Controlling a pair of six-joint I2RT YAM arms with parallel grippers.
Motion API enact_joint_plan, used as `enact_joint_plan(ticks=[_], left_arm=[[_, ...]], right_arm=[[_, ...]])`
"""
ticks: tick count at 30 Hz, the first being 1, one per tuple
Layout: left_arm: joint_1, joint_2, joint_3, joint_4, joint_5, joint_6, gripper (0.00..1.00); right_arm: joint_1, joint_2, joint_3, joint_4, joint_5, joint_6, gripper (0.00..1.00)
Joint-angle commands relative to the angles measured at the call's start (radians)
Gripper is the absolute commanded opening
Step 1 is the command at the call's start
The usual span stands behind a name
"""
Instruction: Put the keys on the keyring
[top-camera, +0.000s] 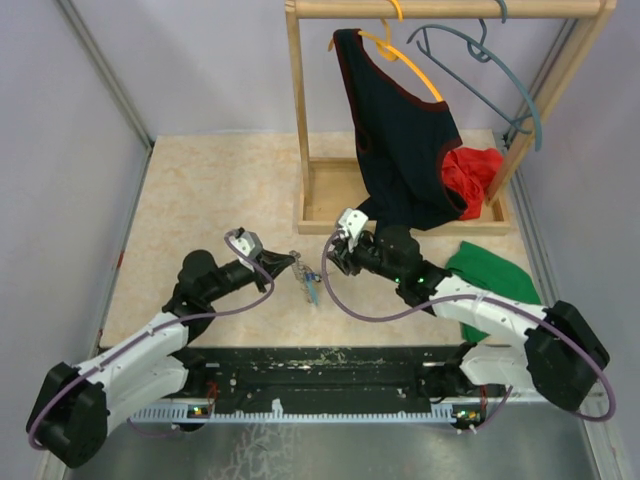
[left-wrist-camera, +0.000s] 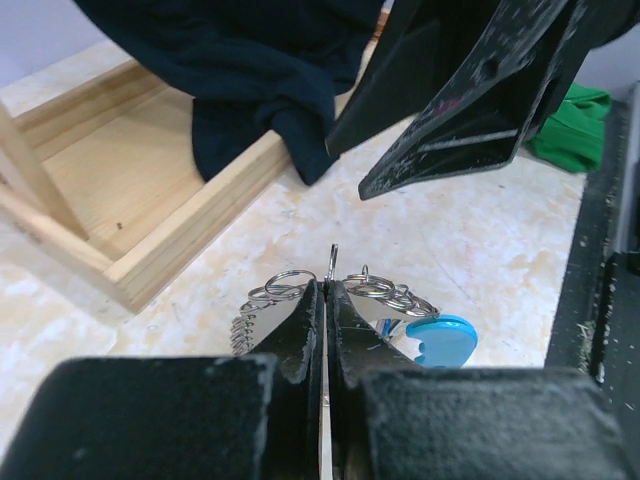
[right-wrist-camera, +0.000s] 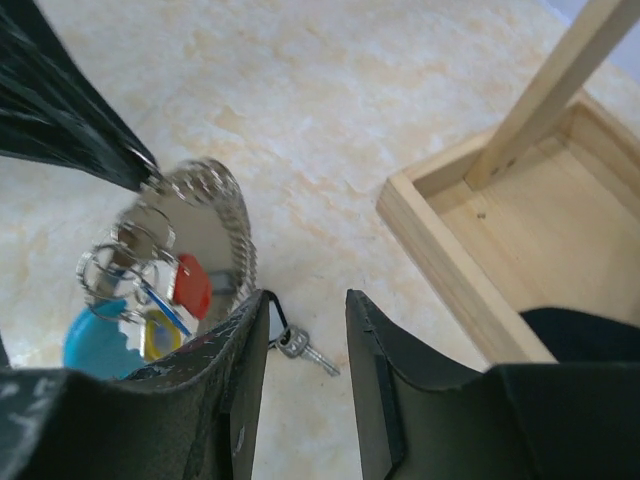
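My left gripper (left-wrist-camera: 326, 285) is shut on the thin wire of the keyring (left-wrist-camera: 333, 262), and holds it well above the table. Small split rings (left-wrist-camera: 385, 290) and a light-blue tag (left-wrist-camera: 440, 340) hang beside the jaws. From the right wrist I see the keyring's coiled loop (right-wrist-camera: 238, 235) carrying a red-headed key (right-wrist-camera: 190, 285) and the blue tag (right-wrist-camera: 95, 340). My right gripper (right-wrist-camera: 306, 297) is open. Below its jaws, a small silver key (right-wrist-camera: 305, 350) on a black loop hangs from the bunch, touched by neither finger. From above, the bunch (top-camera: 311, 288) hangs between the left gripper (top-camera: 288, 263) and the right gripper (top-camera: 332, 262).
A wooden rack with a tray base (top-camera: 325, 195) stands at the back right, close behind the right gripper. A dark garment (top-camera: 400, 140) hangs from it on an orange hanger, beside a grey-blue hanger (top-camera: 490, 70). Red cloth (top-camera: 475, 175) and green cloth (top-camera: 495, 275) lie to the right.
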Motion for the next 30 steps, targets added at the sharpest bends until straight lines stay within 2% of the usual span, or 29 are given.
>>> enact_joint_plan(ticks=[1,7,12,16,23,26,30], left_arm=[[-0.003,-0.081,-0.033,-0.03,-0.132,-0.014,0.01],[-0.003,-0.157,-0.069,-0.032,-0.226,-0.021,0.01],[-0.003,-0.203,-0.097,-0.02,-0.286,-0.027,0.01],[-0.003,-0.223,-0.11,-0.006,-0.305,-0.034,0.01],[-0.003,-0.223,-0.115,0.0,-0.311,-0.038,0.01],[-0.003,-0.221,-0.112,-0.001,-0.31,-0.037,0.01],[-0.003,-0.219,-0.111,0.0,-0.307,-0.035,0.01]], right_arm=[[-0.004,0.086,0.057,-0.046,0.128,0.07,0.38],[-0.004,0.249,0.137,-0.148,0.124,0.154,0.34],[0.008,0.291,0.144,-0.138,0.14,0.352,0.29],[0.042,0.332,0.142,-0.124,0.179,0.428,0.28],[0.108,0.411,0.142,-0.062,0.248,0.487,0.23],[0.115,0.45,0.147,-0.036,0.256,0.494,0.17],[0.118,0.477,0.145,-0.015,0.295,0.498,0.16]])
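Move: Down on the table, the key with the black tag lies roughly 18 cm below the open, empty right hand, about 4 cm to its left and 2 cm ahead. The keyring, held by the left fingers, hangs some 5 cm left of the right hand, 4 cm nearer and 6 cm lower; the wooden tray's near left corner is 12 cm ahead, 8 cm left and 17 cm below. From the left hand that key is around 5 cm ahead, 4 cm right and 18 cm below. Dropping about 15 cm towards the key with the black tag, the right hand tips its fingers down some 30 degrees, turns clockwise and drifts slightly left late on, while its fingers close from about a third open to a narrow gap. The left hand keeps its pinch on the keyring and draws it left about 5 cm, turning counter-clockwise. ##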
